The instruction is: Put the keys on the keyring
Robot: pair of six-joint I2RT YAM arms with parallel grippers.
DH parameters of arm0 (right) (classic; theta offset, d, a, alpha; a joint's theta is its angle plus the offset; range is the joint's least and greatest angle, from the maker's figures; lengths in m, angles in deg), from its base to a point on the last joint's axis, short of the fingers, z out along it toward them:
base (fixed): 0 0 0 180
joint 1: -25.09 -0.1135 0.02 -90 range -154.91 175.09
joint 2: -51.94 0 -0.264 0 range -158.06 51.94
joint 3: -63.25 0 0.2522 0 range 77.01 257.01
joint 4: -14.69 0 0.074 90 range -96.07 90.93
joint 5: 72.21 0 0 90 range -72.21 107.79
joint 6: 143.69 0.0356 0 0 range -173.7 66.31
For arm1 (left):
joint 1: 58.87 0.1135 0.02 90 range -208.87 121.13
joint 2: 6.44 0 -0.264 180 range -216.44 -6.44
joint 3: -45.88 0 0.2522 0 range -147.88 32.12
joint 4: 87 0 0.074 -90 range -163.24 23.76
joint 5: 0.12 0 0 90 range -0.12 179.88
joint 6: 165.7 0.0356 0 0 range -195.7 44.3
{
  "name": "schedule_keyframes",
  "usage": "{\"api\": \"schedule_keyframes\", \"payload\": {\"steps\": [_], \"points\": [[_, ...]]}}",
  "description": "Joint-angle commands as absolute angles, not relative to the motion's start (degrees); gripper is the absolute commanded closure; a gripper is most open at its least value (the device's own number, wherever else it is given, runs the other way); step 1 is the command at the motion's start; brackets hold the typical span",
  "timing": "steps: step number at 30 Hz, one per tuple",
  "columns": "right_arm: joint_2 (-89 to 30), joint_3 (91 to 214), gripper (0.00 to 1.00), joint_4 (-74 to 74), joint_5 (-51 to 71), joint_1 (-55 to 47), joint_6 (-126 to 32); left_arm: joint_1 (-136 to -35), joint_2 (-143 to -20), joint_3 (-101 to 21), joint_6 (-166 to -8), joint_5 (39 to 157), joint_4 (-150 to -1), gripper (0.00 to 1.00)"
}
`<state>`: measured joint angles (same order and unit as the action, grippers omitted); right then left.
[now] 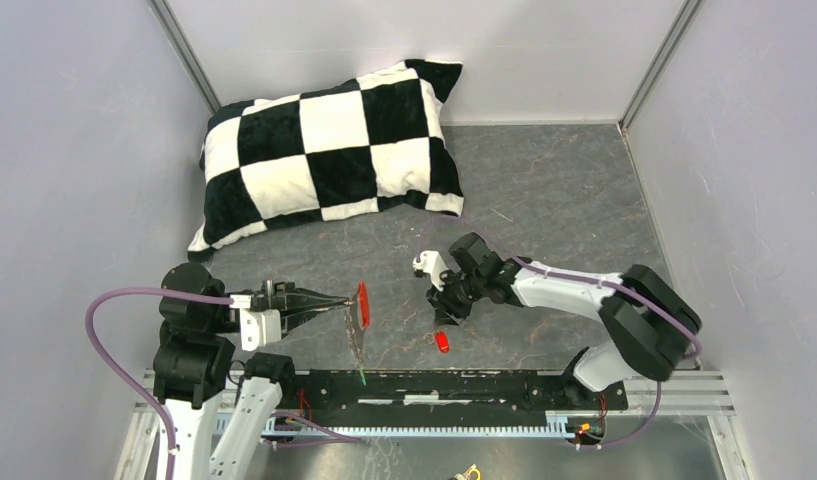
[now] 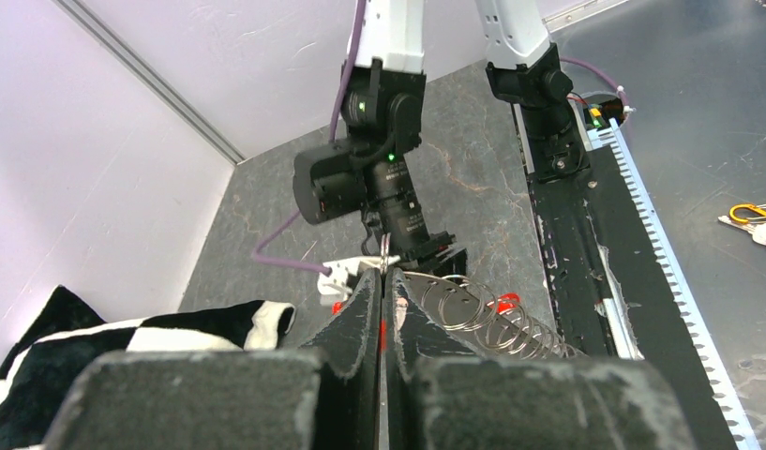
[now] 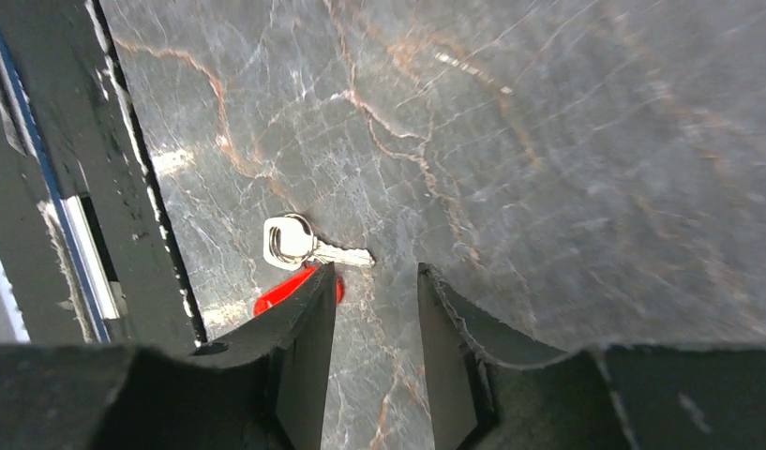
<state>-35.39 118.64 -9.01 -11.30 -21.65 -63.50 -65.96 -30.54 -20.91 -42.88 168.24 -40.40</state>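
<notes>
My left gripper (image 1: 344,303) is shut on the keyring, holding it above the table. Its curved red fob (image 1: 363,303) stands upright at the fingertips, and the silvery chain (image 1: 356,338) hangs below with a small green bit (image 1: 363,378) at its low end. In the left wrist view the jaws (image 2: 385,278) pinch a thin silvery loop, with coiled silvery rings (image 2: 487,309) to the right. A red-headed key (image 1: 443,342) lies on the table just below my right gripper (image 1: 448,314). In the right wrist view my right gripper (image 3: 374,274) is open and empty, with the silvery key (image 3: 299,242) and its red part (image 3: 280,292) just beyond its left finger.
A black-and-white checkered pillow (image 1: 329,150) lies at the back left. A black rail (image 1: 464,385) runs along the near table edge between the arm bases. Grey walls close in the sides. Another bunch of keys with an orange clip (image 2: 752,217) lies past the rail.
</notes>
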Motion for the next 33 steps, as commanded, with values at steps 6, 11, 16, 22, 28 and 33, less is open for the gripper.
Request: {"api": "schedule_keyframes", "payload": {"steps": [6,11,16,22,28,33], "points": [[-18.2,111.1,0.02,-1.5,-7.9,-26.8,-48.6,-65.6,-30.3,-21.3,-45.2,168.8,-42.0,0.98],[-17.8,110.1,0.02,-4.2,0.0,-31.1,-49.9,-65.6,-30.6,-21.2,-44.8,168.8,-42.0,0.98],[-20.0,113.5,0.02,-3.9,-2.8,-28.0,-60.6,-65.6,-30.9,-21.8,-45.4,168.4,-42.0,0.98],[-28.2,119.2,0.02,-5.6,-13.0,-22.5,-64.3,-65.6,-30.9,-22.4,-45.8,167.6,-41.7,0.98],[-20.4,125.3,0.02,-10.7,14.4,-24.1,-68.1,-65.6,-31.2,-23.2,-45.8,166.5,-41.5,0.98],[-1.7,103.5,0.02,17.2,14.6,-21.5,-53.1,-65.6,-31.5,-23.5,-44.9,166.4,-40.8,0.98]]}}
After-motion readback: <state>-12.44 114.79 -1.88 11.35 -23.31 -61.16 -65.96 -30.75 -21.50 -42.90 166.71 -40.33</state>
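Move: Close behind the right hand lies the red key, about 4 cm back, 1 cm left and some 2 cm below. The silver key with its small ring touches it, roughly 3 cm back and 3 cm left of the hand. The held keyring hangs some 13 cm left, 8 cm back and 28 cm higher. From the left hand the red key lies about 15 cm right, 4 cm ahead and 33 cm below. Backing off empty from the red key, the right hand rises about 6 cm while its half-open fingers spread wide, draws back some 5 cm, then sweeps forward and climbs fast, ending about 11 cm higher and 6 cm farther out. Late on, the wrist swings the fingers forward some 30 degrees. The left hand keeps its grip on the keyring, nearly still. ##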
